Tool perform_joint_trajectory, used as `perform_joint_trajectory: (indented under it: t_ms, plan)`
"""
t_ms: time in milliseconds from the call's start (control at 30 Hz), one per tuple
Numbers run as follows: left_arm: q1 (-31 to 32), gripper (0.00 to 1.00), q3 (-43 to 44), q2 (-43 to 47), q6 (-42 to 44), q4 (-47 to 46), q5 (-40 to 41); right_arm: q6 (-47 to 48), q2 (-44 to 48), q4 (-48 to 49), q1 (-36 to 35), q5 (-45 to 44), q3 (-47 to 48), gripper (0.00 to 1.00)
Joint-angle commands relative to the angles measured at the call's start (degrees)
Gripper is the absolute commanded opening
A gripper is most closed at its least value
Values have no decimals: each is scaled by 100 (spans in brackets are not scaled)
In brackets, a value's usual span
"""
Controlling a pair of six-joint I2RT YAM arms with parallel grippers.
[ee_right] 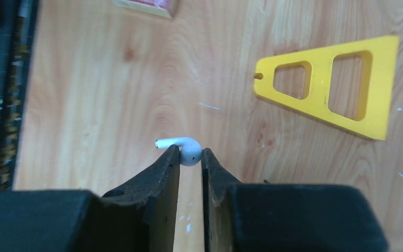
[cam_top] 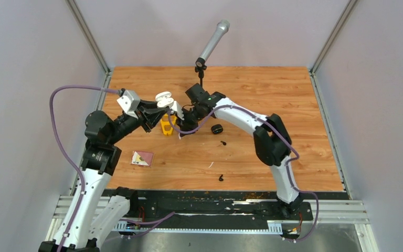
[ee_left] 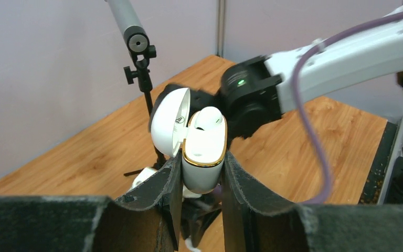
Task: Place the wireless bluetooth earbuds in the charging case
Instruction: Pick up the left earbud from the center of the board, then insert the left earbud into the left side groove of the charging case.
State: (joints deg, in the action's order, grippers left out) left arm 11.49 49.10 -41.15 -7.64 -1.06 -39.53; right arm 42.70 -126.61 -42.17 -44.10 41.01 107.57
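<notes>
My left gripper (ee_left: 202, 163) is shut on a white charging case (ee_left: 203, 176) with a gold rim, held upright above the table with its lid (ee_left: 169, 121) open. One white earbud (ee_left: 209, 119) sits in the case. In the top view the case (cam_top: 163, 98) is just left of my right gripper (cam_top: 181, 113). My right gripper (ee_right: 190, 155) is shut on a second white earbud (ee_right: 188, 148), its stem pointing left, above the wood. A black case (cam_top: 216, 128) and two black earbuds (cam_top: 223, 143) (cam_top: 221, 178) lie on the table.
A yellow triangular frame (cam_top: 167, 126) lies under the grippers and shows in the right wrist view (ee_right: 330, 84). A microphone on a small stand (cam_top: 210, 44) is at the back. A small card (cam_top: 142, 158) lies front left.
</notes>
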Motion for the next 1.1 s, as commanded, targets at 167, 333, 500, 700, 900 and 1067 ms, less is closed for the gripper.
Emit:
perform_joint_trajectory:
  t_ms: [167,333,500,700,900,1067]
  plan:
    - [-41,1,43,-400,-131,-626,-421,395,2689,-127,-48,-1,-1971,1]
    - [-7,0,-298,-617,-411,-1143,-700,364,4260,-186,56,-701,-2675,0]
    - [319,0,-474,-1044,-464,-1790,-848,299,5611,180,40,-1273,-2768,0]
    - [889,0,-473,-1457,-621,-2383,-854,294,5704,546,-143,-2083,-1867,0]
    - [1370,0,-457,-1755,-787,-2946,-715,951,5305,1066,-609,-2959,-1288,0]
    - [1528,0,-364,-1891,-1064,-3222,-503,1742,5246,1833,-1010,-3565,-1487,0]
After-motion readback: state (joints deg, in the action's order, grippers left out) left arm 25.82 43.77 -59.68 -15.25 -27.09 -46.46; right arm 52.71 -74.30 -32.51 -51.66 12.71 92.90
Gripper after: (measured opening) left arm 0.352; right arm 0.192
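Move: The open charging case in the left gripper is about 30 cm above the right gripper, some 5 cm back and 2 cm to its left. From the right gripper the yellow frame lies about 11 cm ahead, 5 cm left; the black case 8 cm ahead, 14 cm right, both about 7 cm below. From the left gripper, the earbud in the right fingers is about 28 cm below, 6 cm ahead and 3 cm right. Keep the earbud pinched and sweep the right gripper up some 33 cm towards the open case, swinging back and right on the way, then easing forward and left over the last stretch; roll the wrist 50-odd degrees until the fingers point left and only slightly down. Meanwhile bring the left gripper, still holding the case, about 10 cm right and a little down, turning it clockwise about 20 degrees. ##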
